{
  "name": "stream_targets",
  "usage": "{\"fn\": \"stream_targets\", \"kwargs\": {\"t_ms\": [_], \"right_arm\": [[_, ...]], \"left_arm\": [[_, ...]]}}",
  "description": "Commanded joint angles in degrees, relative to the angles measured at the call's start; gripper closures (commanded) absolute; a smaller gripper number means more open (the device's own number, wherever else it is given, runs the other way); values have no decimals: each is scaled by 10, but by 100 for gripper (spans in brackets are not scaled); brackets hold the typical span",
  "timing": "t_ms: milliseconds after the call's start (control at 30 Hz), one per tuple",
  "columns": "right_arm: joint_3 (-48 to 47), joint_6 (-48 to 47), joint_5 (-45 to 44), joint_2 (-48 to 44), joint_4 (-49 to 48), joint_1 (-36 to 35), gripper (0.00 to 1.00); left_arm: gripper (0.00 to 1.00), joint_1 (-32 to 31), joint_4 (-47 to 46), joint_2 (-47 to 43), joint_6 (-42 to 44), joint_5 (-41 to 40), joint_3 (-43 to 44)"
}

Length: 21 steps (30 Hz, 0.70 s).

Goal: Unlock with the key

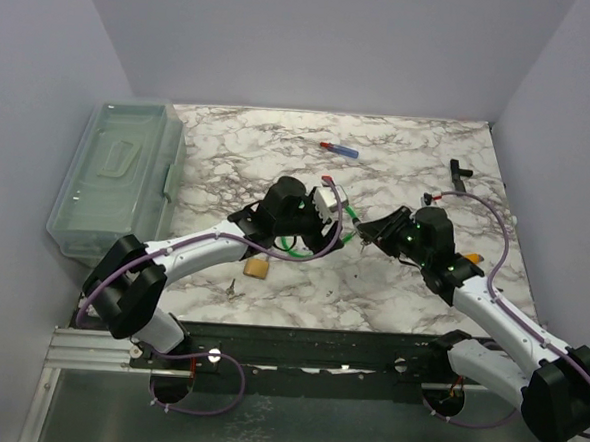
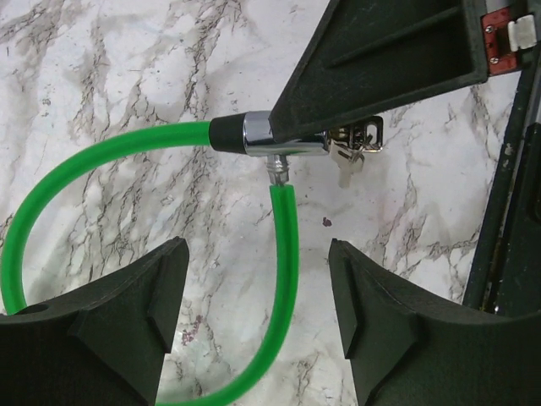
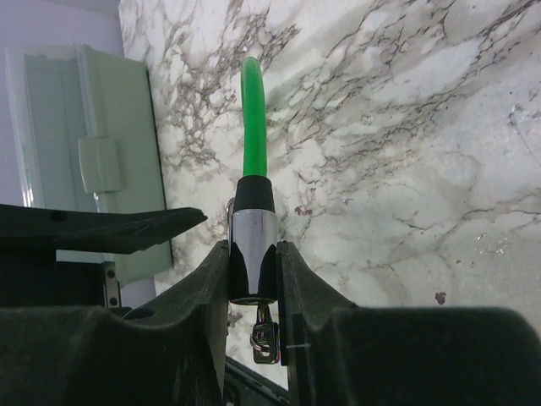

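Note:
A green cable lock (image 1: 291, 249) hangs looped above the marble table. My right gripper (image 3: 254, 254) is shut on its chrome cylinder (image 3: 254, 233). The key (image 3: 265, 334), with a small ring, sticks out of the cylinder's near end. In the left wrist view the cylinder (image 2: 283, 135) pokes out from under the right finger (image 2: 389, 59), and the key (image 2: 351, 156) hangs at its right end. The cable's free end (image 2: 284, 228) meets the cylinder's side through a short metal pin. My left gripper (image 2: 258, 254) is open, with that cable end running between its fingers, touching neither.
A brass padlock (image 1: 258, 267) and a small key (image 1: 231, 287) lie near the left arm. A clear plastic box (image 1: 117, 180) stands at the left edge. A red-and-blue tool (image 1: 339, 149) lies at the back, and a black part (image 1: 461, 173) lies at the right.

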<state>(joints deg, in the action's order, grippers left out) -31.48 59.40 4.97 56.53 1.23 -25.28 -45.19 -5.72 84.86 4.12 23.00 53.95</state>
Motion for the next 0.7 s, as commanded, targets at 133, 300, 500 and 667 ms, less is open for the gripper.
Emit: {"fn": "stream_targets", "kwargs": {"t_ms": [133,300,500,667], "right_arm": [[12,39,53,-20,-47,3,100],[13,41,53,-20,-46,3,100],[8,21,3,-44,-14,3,100],[0,10,-13,-54,13,2,100]], "left_arm": [[37,-29,-37,59,16,-31,12],[86,-49,-28,90,18,-43,21],[100,-63,-9,84,38,-64,20],[100,-69,7,86,49,-75,22]]}}
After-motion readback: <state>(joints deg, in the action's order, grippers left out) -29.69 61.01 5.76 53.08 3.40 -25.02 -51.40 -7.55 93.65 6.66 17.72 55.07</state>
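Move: The stretch of green cable just below its metal end piece hangs some 5 cm below the open left hand and about 3 cm to its right, level with it fore and aft. The lock barrel that end plugs into is about 7 cm to the left hand's right and 3 cm below, with the key at its near end, roughly 3 cm farther back. From the right hand, which already grips the barrel, that cable lies some 4 cm left and 2 cm lower. The left hand sinks about 5 cm while drifting some 3 cm to the right and slightly back, its open fingers coming down on either side of the green cable and shutting as it arrives, so that they pinch the cable just below the metal end piece. The right hand keeps its grip on the lock barrel with the key in it and eases back only about a centimetre. ##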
